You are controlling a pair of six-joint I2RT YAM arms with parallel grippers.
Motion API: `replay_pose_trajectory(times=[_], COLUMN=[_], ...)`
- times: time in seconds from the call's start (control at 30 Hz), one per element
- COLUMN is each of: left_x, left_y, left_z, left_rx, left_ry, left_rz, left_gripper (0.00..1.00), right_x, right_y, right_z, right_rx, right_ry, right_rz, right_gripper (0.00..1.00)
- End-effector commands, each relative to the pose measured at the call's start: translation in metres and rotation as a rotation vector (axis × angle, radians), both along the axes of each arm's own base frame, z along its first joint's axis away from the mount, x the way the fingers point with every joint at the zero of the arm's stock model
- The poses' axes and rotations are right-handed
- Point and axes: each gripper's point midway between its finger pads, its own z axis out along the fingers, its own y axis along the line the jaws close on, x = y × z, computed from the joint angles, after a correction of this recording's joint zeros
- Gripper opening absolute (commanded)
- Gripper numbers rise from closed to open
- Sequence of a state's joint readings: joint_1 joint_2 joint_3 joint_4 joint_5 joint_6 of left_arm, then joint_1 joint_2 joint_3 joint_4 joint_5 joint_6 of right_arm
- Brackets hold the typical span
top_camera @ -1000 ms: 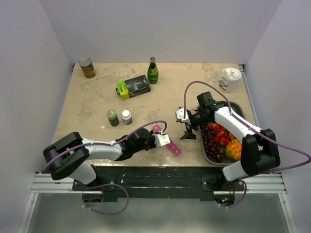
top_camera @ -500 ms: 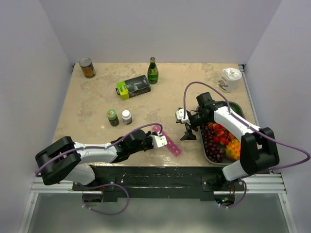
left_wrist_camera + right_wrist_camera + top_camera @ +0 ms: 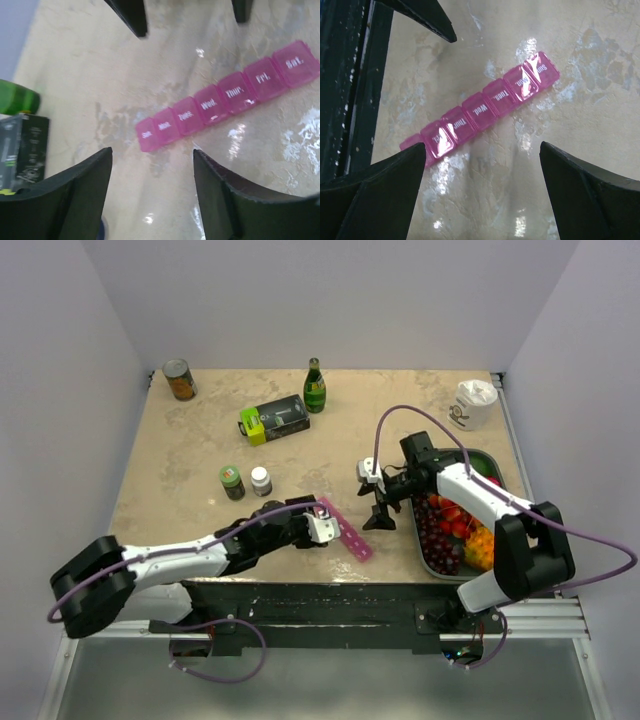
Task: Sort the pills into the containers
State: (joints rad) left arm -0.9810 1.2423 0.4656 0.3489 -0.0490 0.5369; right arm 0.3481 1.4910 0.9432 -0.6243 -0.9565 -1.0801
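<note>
The containers are one pink strip of day-labelled lidded compartments, lying flat near the table's front edge. The left wrist view shows the strip with all lids shut. My left gripper is open just left of the strip's Sun end. Its fingertips stop short of the strip and nothing lies between them. My right gripper hangs open to the right of the strip. Its jaws stand wide, and the strip lies just ahead of them. No pills are in view.
A dark fruit tray stands right of the right gripper. A white-capped bottle and a green-capped one stand behind the left arm. Farther back are a black-green box, a green bottle, a can and a white cup.
My left gripper has opened and let go of the strip's end, and the left arm has risen. The right gripper has shifted slightly left toward the strip.
</note>
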Motion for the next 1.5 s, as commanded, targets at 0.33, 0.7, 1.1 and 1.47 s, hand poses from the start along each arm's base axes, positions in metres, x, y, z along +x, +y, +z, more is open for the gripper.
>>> replay_pose_trajectory(times=[0.33,0.7,1.1,1.47], left_x=[-0.003,-0.013,-0.013,-0.014], left_y=[0.069,0.095,0.103,0.103], left_z=[0.123,0.11,0.116,0.118], left_rx=[-0.37,-0.401,-0.401,-0.403], left_ry=[-0.054,-0.029,-0.065,-0.074], left_rz=[0.276,0.349,0.358,0.349], left_gripper=[0.89,0.93,0.93,0.93], right_x=[-0.013,0.005,-0.006,-0.012], right_y=[0.036,0.05,0.057,0.06], right_z=[0.003,-0.018,-0.054,-0.074], right_rx=[-0.158,-0.248,-0.399,-0.505], right_ry=[0.033,-0.043,0.006,-0.031], right_rz=[-0.359,-0.684,-0.668,-0.592], right_gripper=[0.99,0.99,0.99,0.47])
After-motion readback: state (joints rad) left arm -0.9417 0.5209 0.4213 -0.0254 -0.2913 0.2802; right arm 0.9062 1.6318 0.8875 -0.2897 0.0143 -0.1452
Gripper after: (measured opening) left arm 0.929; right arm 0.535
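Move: From the right gripper the middle of the pink pill box lies about 5 cm to the left, 2 cm back and 9 cm below; the fruit tray's middle is some 20 cm to the right and 1 cm ahead. From the left gripper the pill box is about 7 cm right, 2 cm ahead and 8 cm down. Also from the left gripper, the white bottle stands roughly 11 cm left and 10 cm ahead, and the green-capped bottle 17 cm left and 9 cm ahead. Lift the left gripper away from the pill box, opening wider, and swing it about 10 cm left to clear the space. Meanwhile bring the open right gripper left over the box, then down some 8 cm, turning it clockwise about 35 degrees and tipping the fingers downward, and close the fingers on the box's long sides at the Wednesday compartment. ##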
